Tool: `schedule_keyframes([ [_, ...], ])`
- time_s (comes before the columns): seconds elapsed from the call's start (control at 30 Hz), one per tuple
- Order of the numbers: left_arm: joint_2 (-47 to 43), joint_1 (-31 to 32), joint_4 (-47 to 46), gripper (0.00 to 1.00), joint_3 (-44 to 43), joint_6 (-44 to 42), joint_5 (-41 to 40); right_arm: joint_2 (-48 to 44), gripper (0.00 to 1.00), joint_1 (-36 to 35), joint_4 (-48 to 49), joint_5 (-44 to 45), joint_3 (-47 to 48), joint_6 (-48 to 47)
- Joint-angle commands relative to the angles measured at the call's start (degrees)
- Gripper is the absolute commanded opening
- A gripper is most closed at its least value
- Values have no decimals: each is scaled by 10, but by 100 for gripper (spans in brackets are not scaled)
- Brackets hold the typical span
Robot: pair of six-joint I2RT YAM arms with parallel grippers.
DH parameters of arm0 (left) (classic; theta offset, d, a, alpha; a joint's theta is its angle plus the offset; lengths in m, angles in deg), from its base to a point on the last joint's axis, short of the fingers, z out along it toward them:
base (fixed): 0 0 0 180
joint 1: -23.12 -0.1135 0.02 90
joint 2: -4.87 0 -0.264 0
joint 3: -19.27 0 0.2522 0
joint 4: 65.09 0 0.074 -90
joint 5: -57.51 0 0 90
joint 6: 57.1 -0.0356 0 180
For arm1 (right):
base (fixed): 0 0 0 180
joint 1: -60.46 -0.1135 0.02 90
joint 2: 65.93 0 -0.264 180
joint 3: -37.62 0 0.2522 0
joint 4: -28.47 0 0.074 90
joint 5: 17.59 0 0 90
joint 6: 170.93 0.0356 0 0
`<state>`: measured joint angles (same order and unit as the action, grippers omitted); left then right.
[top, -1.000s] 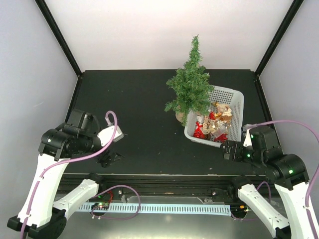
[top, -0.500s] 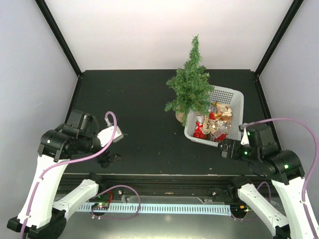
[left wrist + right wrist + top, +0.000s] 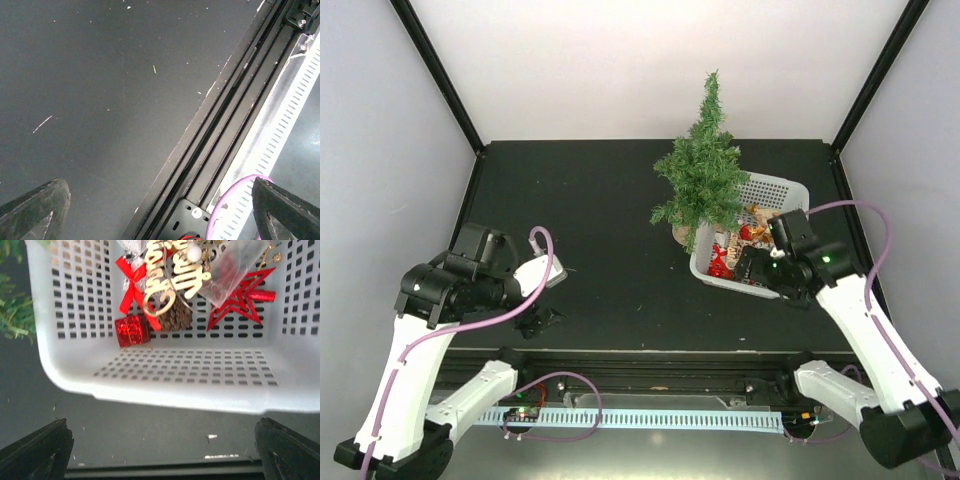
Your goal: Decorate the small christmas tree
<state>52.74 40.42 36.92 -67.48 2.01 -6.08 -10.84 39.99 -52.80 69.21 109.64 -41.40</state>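
Observation:
The small christmas tree (image 3: 703, 175) stands upright near the middle of the black table, with its green needles (image 3: 12, 315) just showing at the left of the right wrist view. Touching its right side is a white perforated basket (image 3: 792, 191) holding ornaments: a red gift box (image 3: 132, 331), a red bow (image 3: 131, 282), a pine cone (image 3: 176, 315), a red star (image 3: 240, 302) and gold lettering (image 3: 160, 275). My right gripper (image 3: 745, 266) hovers open over the basket's near rim (image 3: 165, 395), nothing between its fingers. Open and empty too, my left gripper (image 3: 542, 320) hangs above the table's front left edge.
A black rail (image 3: 220, 130) and a white slotted strip (image 3: 280, 125) run along the table's front edge under the left gripper. A pink cable (image 3: 235, 195) loops there. Black frame posts (image 3: 435, 70) stand at the back corners.
My right arm has swung forward and left from beside the basket's right end to its near rim. The left arm has barely moved.

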Motion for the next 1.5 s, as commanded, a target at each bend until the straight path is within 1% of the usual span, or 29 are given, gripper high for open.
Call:
schedule_keyframes([
  [0.0,-16,-6,3,99,0,8,-9,52,100,19,79,23,1,21],
  [0.17,-20,-7,4,99,0,8,-8,110,100,69,154,-12,-51,51],
  [0.3,-26,-8,5,99,-1,7,-8,151,100,92,159,3,-70,84],
  [0.43,-27,-9,5,99,-1,7,-6,173,100,105,101,72,-61,126],
  [0.53,-28,-8,6,99,-1,6,-5,161,99,124,59,120,-61,159],
  [0.63,-29,-9,5,99,-1,5,-3,140,100,153,24,166,-60,191],
  [0.73,-28,-9,6,99,0,3,-1,136,100,199,2,182,-56,198],
  [0.9,-23,-9,6,99,0,1,4,204,100,250,-60,209,-9,196],
  [0.97,-19,-9,6,99,-1,0,5,221,100,256,-47,185,2,166],
  [1.03,-17,-9,6,99,-1,0,5,209,100,255,-19,146,2,130],
  [1.1,-16,-9,6,99,-1,0,4,175,99,253,22,99,-4,90],
  [1.2,-14,-9,5,99,-1,0,5,113,98,248,66,57,-14,53],
  [1.3,2,-9,6,99,-7,0,3,76,96,243,75,23,-12,19],
  [1.37,20,-9,-7,99,-12,4,-1,56,95,230,73,18,-8,10],
  [1.47,71,-7,-45,99,-60,9,-9,35,95,203,79,-17,-9,7],
])
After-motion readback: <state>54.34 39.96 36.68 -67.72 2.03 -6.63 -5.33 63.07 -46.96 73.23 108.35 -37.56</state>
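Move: The ornament basket's middle lies about 12 cm ahead of the open right hand, some 2 cm to its left and 12 cm lower. In its front part, from the hand, the red gift box lies 6 cm ahead and 6 cm left, the red star 7 cm ahead and 2 cm right, and beyond its left side the tree's foot is 13 cm ahead and 15 cm left. From the left hand, the basket is about 21 cm ahead, 40 cm right and 20 cm below. The right hand heads forward and down into the front of the ornament basket, about 5 cm forward and nearly 9 cm lower. Fingers wide open, it then sweeps some 10 cm to the right and a little back while turning clockwise up to about 45 degrees, before rising and easing forward and left, partly untwisting, to end over the ornaments. ##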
